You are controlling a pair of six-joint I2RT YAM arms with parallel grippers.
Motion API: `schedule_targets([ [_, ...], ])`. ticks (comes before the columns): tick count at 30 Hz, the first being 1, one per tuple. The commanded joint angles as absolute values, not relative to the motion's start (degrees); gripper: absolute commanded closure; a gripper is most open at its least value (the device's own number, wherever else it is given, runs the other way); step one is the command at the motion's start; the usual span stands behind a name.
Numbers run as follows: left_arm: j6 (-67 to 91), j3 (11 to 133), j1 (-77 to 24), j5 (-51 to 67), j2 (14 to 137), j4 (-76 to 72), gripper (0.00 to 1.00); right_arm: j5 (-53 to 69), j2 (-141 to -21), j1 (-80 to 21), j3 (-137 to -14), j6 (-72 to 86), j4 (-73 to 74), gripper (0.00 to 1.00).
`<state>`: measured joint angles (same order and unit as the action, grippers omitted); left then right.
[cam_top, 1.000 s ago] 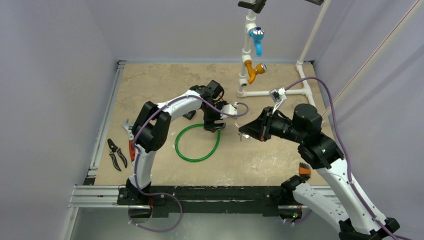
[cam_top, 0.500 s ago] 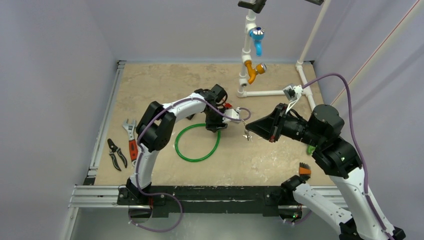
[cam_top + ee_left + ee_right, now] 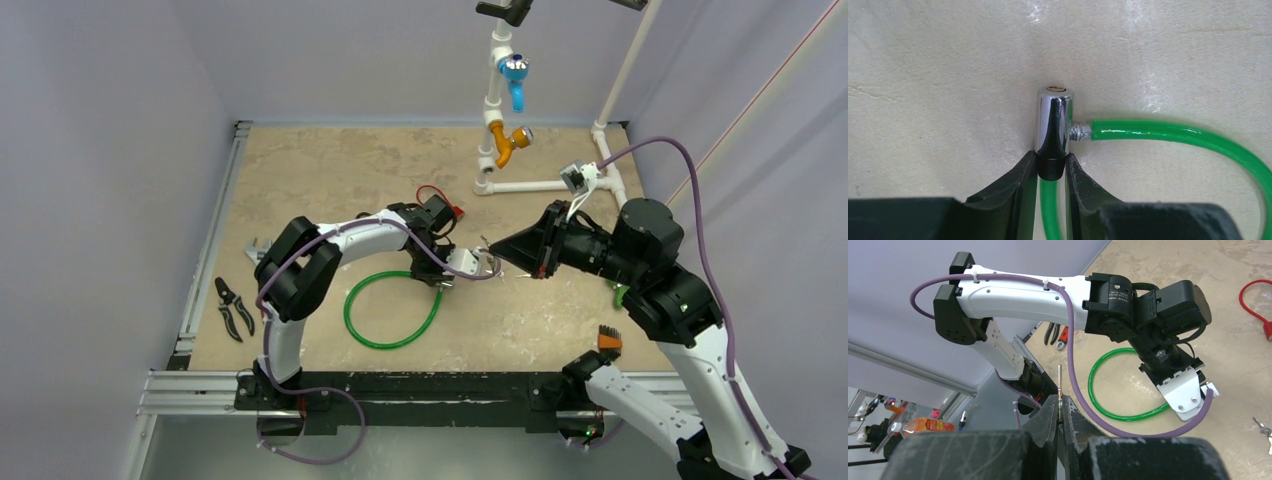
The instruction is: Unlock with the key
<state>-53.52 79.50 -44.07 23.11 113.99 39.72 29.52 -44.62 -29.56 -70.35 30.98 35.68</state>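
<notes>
A green cable loop (image 3: 390,315) lies mid-table, ending in a chrome lock cylinder (image 3: 1053,117) with a black end. My left gripper (image 3: 1052,167) is shut on that black end, and the cylinder points away from the camera with its keyhole face up. In the top view the left gripper (image 3: 440,275) sits at the loop's far right. My right gripper (image 3: 1061,402) is shut on the small silver key (image 3: 1060,382), whose blade sticks out past the fingertips. In the top view the right gripper (image 3: 497,256) hovers just right of the left wrist, apart from the lock.
A red cable lock (image 3: 440,200) lies behind the left arm. Pliers (image 3: 233,308) and a wrench (image 3: 260,262) lie at the left edge. A white pipe frame with a blue valve (image 3: 514,75) and an orange valve (image 3: 508,140) stands at the back right. Spare keys (image 3: 1260,426) lie on the table.
My left gripper has pulled the lock end nearer and to the right, dragging the green loop along and uncovering the red cable. My right gripper with the key has risen and moved closer to the left wrist.
</notes>
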Motion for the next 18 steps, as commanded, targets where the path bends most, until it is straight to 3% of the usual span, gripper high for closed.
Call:
schedule_targets([
  [1, -52.51, 79.44, -44.16, 26.11, 111.63, 38.47, 1.0, 28.69, -44.8, -29.35, -72.82, 29.47, 35.19, 1.0],
  [5, -51.08, 80.72, -44.05, 25.64, 108.67, 39.04, 1.0, 28.56, -45.2, -29.35, -72.67, 29.38, 34.94, 1.0],
  [18, -59.46, 75.94, -43.08, 24.63, 80.9, 54.09, 1.0, 32.46, -48.77, -29.36, -75.53, 26.58, 34.17, 1.0],
])
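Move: The left hand has the chrome lock of the green cable pinched on the table. The key it goes to, in the right fingers, is about 37 cm above it, 10 cm back and 6 cm to its right. On the table around the left hand, the loose keys lie 12 cm right and 2 ahead, and the red cable lock 14 ahead and 4 right. From the right hand, the chrome lock is some 11 cm ahead, 6 left and 37 below. Keeping its pinch on the chrome lock, the left hand lifts it off the table and nearly straight up by about 15 cm, towards the key's height, speeding up and easing a little left and back near the end. On the way its fingers swing outward, to the right and forward, by some 15–20 degrees. The right hand stays almost still high up, fingers shut on the key. ##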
